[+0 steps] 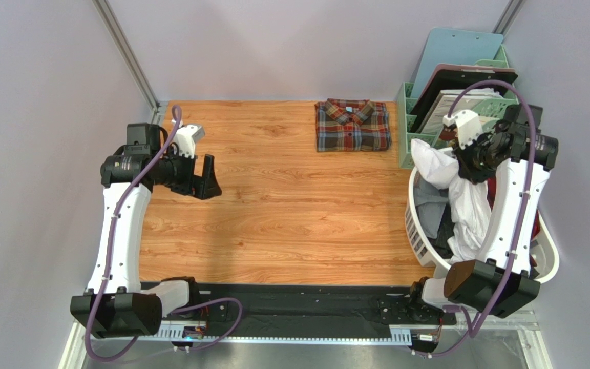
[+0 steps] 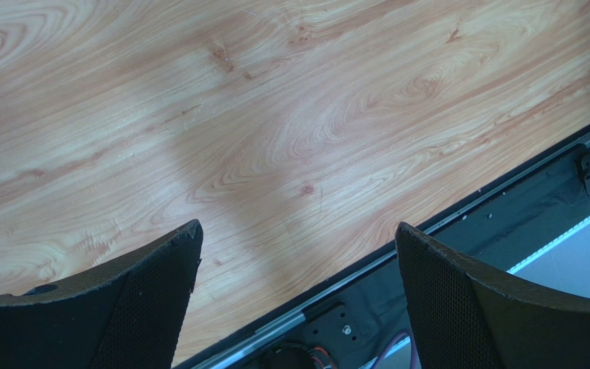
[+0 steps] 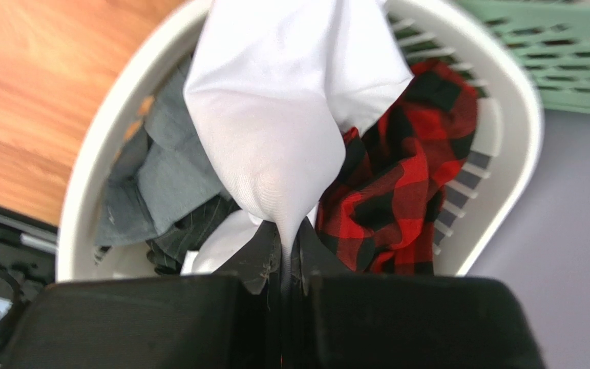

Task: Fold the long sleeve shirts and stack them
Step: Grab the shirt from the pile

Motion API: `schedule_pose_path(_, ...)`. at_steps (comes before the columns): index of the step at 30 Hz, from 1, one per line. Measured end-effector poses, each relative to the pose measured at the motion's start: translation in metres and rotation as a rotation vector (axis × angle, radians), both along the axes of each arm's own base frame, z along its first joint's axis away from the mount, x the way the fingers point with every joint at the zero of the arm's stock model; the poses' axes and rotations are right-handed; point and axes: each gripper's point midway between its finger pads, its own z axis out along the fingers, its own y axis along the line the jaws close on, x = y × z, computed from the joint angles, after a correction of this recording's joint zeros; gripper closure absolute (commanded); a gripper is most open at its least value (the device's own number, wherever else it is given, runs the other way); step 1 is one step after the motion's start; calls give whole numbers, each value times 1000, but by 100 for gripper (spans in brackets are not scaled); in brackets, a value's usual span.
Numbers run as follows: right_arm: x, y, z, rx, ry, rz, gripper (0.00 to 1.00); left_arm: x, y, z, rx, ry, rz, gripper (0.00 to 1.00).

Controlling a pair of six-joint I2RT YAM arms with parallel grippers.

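Note:
A fine red, brown and green plaid shirt (image 1: 353, 124) lies folded at the back of the wooden table, teal inner collar showing. A plain white shirt (image 1: 467, 204) hangs out of the white laundry basket (image 1: 548, 254) at the right. My right gripper (image 1: 460, 157) is shut on a bunch of the white shirt (image 3: 283, 115) and holds it above the basket (image 3: 506, 146). My left gripper (image 1: 207, 181) is open and empty, hovering over bare wood at the table's left side; its fingers (image 2: 144, 292) frame the table's near edge.
The basket also holds a grey garment (image 3: 159, 184), a dark pinstriped one (image 3: 190, 231) and a bold red-and-black checked one (image 3: 406, 184). A green file rack (image 1: 460, 92) with boards stands behind the basket. A black rail (image 2: 506, 200) runs along the table's near edge.

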Motion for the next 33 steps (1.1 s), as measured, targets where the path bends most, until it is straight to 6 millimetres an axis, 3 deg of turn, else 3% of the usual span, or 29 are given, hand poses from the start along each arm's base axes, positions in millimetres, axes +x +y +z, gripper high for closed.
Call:
schedule_pose_path(5, 10, 14, 64, 51, -199, -32, 100, 12, 1, 10, 2, -15, 1, 1)
schedule_pose_path(9, 3, 25, 110, 74, -337, -61, 100, 27, 2, 25, 4, -44, 0, 1)
schedule_pose_path(16, -39, 44, 152, 103, -496, -143, 100, 43, 3, 43, 4, -76, 2, 1)
schedule_pose_path(20, -47, 48, 183, 112, -635, -180, 100, 48, 3, 50, 2, -88, 5, 1)
schedule_pose_path(23, -40, 48, 221, 130, -769, -192, 100, 51, 3, 54, -2, -94, 10, 1)
schedule_pose_path(27, -16, 51, 267, 198, -904, -172, 100, 56, 3, 62, -6, -117, 18, 1)
schedule_pose_path(33, 32, 63, 307, 389, -995, -110, 100, 60, 2, 72, -15, -151, 34, 1)
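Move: The white shirt is already pinched in my right hand, its bulk hanging about 5 cm back and 9 cm below. The laundry basket's middle is some 6 cm back, 5 cm right and 15 cm down; the red checked shirt inside is roughly 9 cm right and 5 cm back, the grey cloth 4 cm left and 6 cm back. The green rack stands about 16 cm ahead and 4 cm right. From my left hand the white shirt is some 55 cm right, about 3 cm back. I keep my right fingers shut on the white shirt and haul it steeply up out of the pile, about 30 cm, drawing back a little at first, then swinging forward some 8 cm and drifting left, while the wrist tips up nearly 60 degrees until the fingers point almost level. My empty left hand, still open, rises and goes forward over the bare table, roughly 6–7 cm each way. ##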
